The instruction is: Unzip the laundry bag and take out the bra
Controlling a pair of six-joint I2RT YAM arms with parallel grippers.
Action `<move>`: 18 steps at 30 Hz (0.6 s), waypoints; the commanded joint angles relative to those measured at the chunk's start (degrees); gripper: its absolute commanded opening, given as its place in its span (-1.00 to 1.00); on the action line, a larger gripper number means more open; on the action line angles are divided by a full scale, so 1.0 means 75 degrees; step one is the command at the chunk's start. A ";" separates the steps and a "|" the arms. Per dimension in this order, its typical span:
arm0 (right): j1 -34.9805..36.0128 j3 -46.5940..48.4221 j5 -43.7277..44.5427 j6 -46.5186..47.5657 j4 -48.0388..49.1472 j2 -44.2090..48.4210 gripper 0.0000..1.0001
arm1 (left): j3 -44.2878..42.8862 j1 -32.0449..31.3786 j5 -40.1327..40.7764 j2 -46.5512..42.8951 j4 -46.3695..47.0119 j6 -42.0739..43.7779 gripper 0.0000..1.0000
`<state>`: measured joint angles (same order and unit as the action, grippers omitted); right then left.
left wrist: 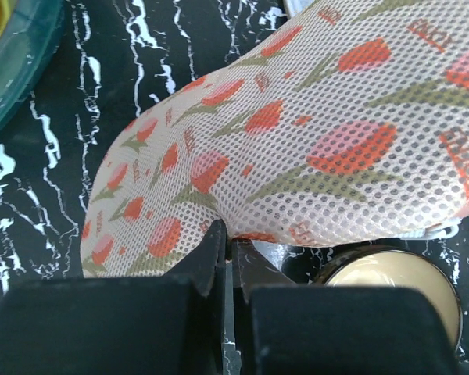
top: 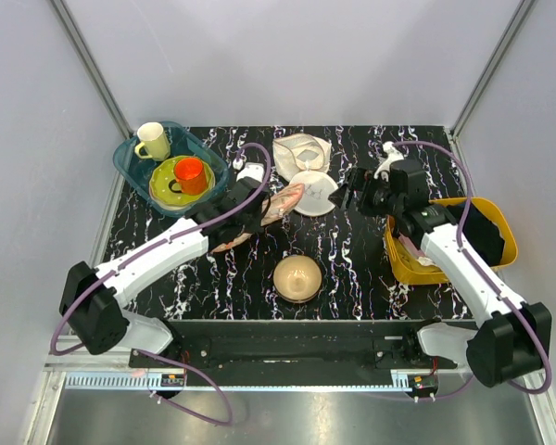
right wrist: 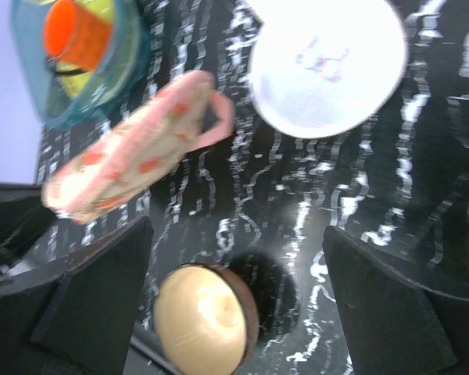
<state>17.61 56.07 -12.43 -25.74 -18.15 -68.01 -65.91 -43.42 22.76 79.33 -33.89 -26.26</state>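
The laundry bag [top: 283, 202] is a white mesh pouch with orange-and-green marks, held slanted above the table's middle. In the left wrist view the laundry bag [left wrist: 297, 133] fills the frame and looks raised off the table. My left gripper [left wrist: 229, 242] is shut, pinching the pouch's near edge; from above my left gripper [top: 256, 211] sits near its middle. My right gripper [top: 350, 192] hovers open to the right of the pouch with nothing in it. In its own view my right gripper [right wrist: 234, 250] is spread wide and the laundry bag [right wrist: 133, 152] lies upper left. The bra is hidden.
A tan dome bowl [top: 296, 277] sits near the front centre. A round white mesh disc [top: 313, 193] and beige cloth [top: 301, 150] lie behind the pouch. A teal tub [top: 125, 158] with cups is back left. A yellow bin [top: 398, 264] stands at the right.
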 commanded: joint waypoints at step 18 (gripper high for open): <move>0.1964 -0.0514 -0.0313 -0.0811 0.1200 0.0032 -0.12 | -0.0610 0.0117 -0.1500 0.0591 0.0616 -0.0014 -1.00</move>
<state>29.58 54.15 -22.13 -30.15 -11.79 -68.95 -67.37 -42.83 12.99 83.66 -32.67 -26.41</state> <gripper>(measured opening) 0.521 0.012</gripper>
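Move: The laundry bag hangs pinched in the left fingers, its middle about 3 cm ahead of them, 3 cm to the right and slightly below. From the open right hand that middle is some 17 cm left, 2 cm back and 4 cm lower. On the table, roughly 18 cm below the right hand, the beige bowl sits about 12 cm left and 9 cm back, the white plate about 7 cm left and 13 cm ahead. Leftward first, then swinging back as well, the right hand travels about 10 cm towards the bag's near edge beside the left gripper, turning roughly 20 degrees counter-clockwise while its fingers close from wide open to about half. The left hand keeps its pinch and brings the bag some 3 cm right to meet it, sinking slightly. ##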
